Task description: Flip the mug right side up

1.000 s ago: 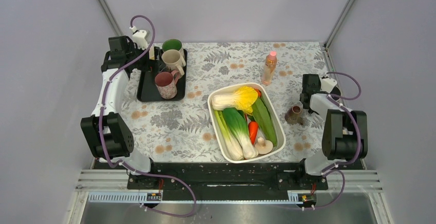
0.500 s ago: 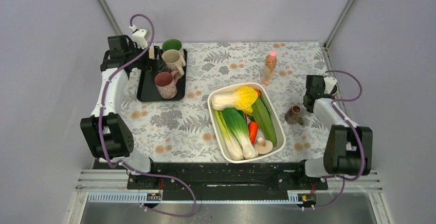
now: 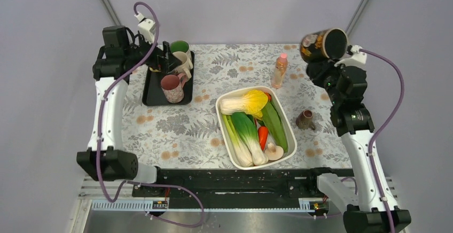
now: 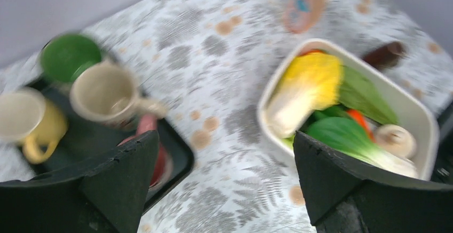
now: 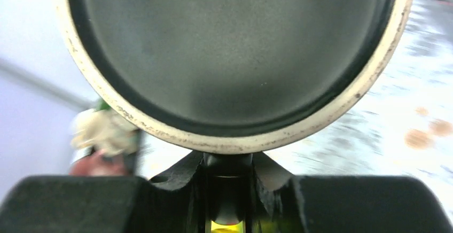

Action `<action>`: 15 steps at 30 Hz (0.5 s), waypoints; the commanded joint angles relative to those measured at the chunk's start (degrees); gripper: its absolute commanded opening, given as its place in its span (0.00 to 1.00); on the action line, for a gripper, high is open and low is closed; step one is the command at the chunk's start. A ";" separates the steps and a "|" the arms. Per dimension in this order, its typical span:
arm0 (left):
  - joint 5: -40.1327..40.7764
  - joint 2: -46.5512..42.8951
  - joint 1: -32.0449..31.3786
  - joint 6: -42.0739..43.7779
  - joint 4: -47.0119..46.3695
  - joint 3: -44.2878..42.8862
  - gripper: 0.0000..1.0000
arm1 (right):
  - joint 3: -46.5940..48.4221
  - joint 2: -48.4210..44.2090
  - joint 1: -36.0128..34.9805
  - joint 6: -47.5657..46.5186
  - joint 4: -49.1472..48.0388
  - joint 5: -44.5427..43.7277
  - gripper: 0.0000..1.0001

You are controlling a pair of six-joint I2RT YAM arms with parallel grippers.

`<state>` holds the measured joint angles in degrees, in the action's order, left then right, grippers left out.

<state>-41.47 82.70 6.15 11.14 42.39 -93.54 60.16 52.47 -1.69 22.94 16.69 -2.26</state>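
A dark mug with a flower pattern point(image 3: 322, 45) is held high in the air at the back right, tipped on its side with its mouth to the right. My right gripper point(image 3: 321, 66) is shut on its handle. In the right wrist view the mug's dark inside and pale rim point(image 5: 229, 46) fill the frame above the gripper point(image 5: 227, 161). My left gripper point(image 3: 170, 59) is open and empty, raised over the black tray point(image 3: 152, 98). In the left wrist view the gripper point(image 4: 224, 179) has its two fingers far apart above the tablecloth.
The tray holds a green mug point(image 3: 179, 46), a cream mug point(image 3: 179, 61), a pink mug point(image 3: 172, 87) and a yellow mug point(image 4: 32, 123). A white tub point(image 3: 219, 113) of vegetables sits in the middle. A bottle point(image 3: 279, 70) stands behind it. A small brown jug point(image 3: 305, 119) lies to its right.
Both arms have risen from low folded poses. The right gripper now holds a dark mug high at the back right. The left gripper has lifted over the tray.
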 commanded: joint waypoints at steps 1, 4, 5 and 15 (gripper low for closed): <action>-9.53 -8.67 -9.37 -0.02 2.70 -6.14 0.99 | 7.39 -1.39 -12.76 6.36 -20.69 10.74 0.00; -16.41 -8.91 -13.76 -7.24 2.06 -10.86 0.99 | 9.55 1.59 -21.41 9.70 -28.04 12.13 0.00; -19.09 -8.59 -14.64 -11.18 0.72 -11.85 0.99 | 9.87 2.54 -23.47 11.40 -31.38 12.91 0.00; -25.23 -5.38 -19.01 -40.39 -24.91 -11.87 0.99 | 14.24 9.72 -37.53 15.79 -45.25 13.10 0.00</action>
<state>-64.25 75.11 -11.20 -17.32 28.08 -104.90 67.57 62.24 -35.92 36.99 -10.44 10.61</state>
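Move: The left gripper hangs open, with the black mug about 45 cm to its right, roughly level fore-and-aft and some 7 cm higher. The pink mug is about 29 cm straight below it; the cream mug stands 8 cm farther out and 3 cm right of the pink one. The right hand holds the black mug by its handle. From that hand the open left gripper is about 46 cm left and 4 cm ahead at its height; the bottle is 10 cm left, 9 cm ahead and 25 cm below, and the small brown mug 6 cm back and 30 cm below. Swing the right gripper some 25 cm left and raise it about 12 cm, easing back a little, its pinch kept on the black mug's handle; yaw it counter-clockwise over 45 degrees, tipping the fingers up. Meanwhile lift the open left gripper 17 cm off the tray mugs while drawing it back and right, turning it clockwise towards the black mug. Slow both before they meet. ##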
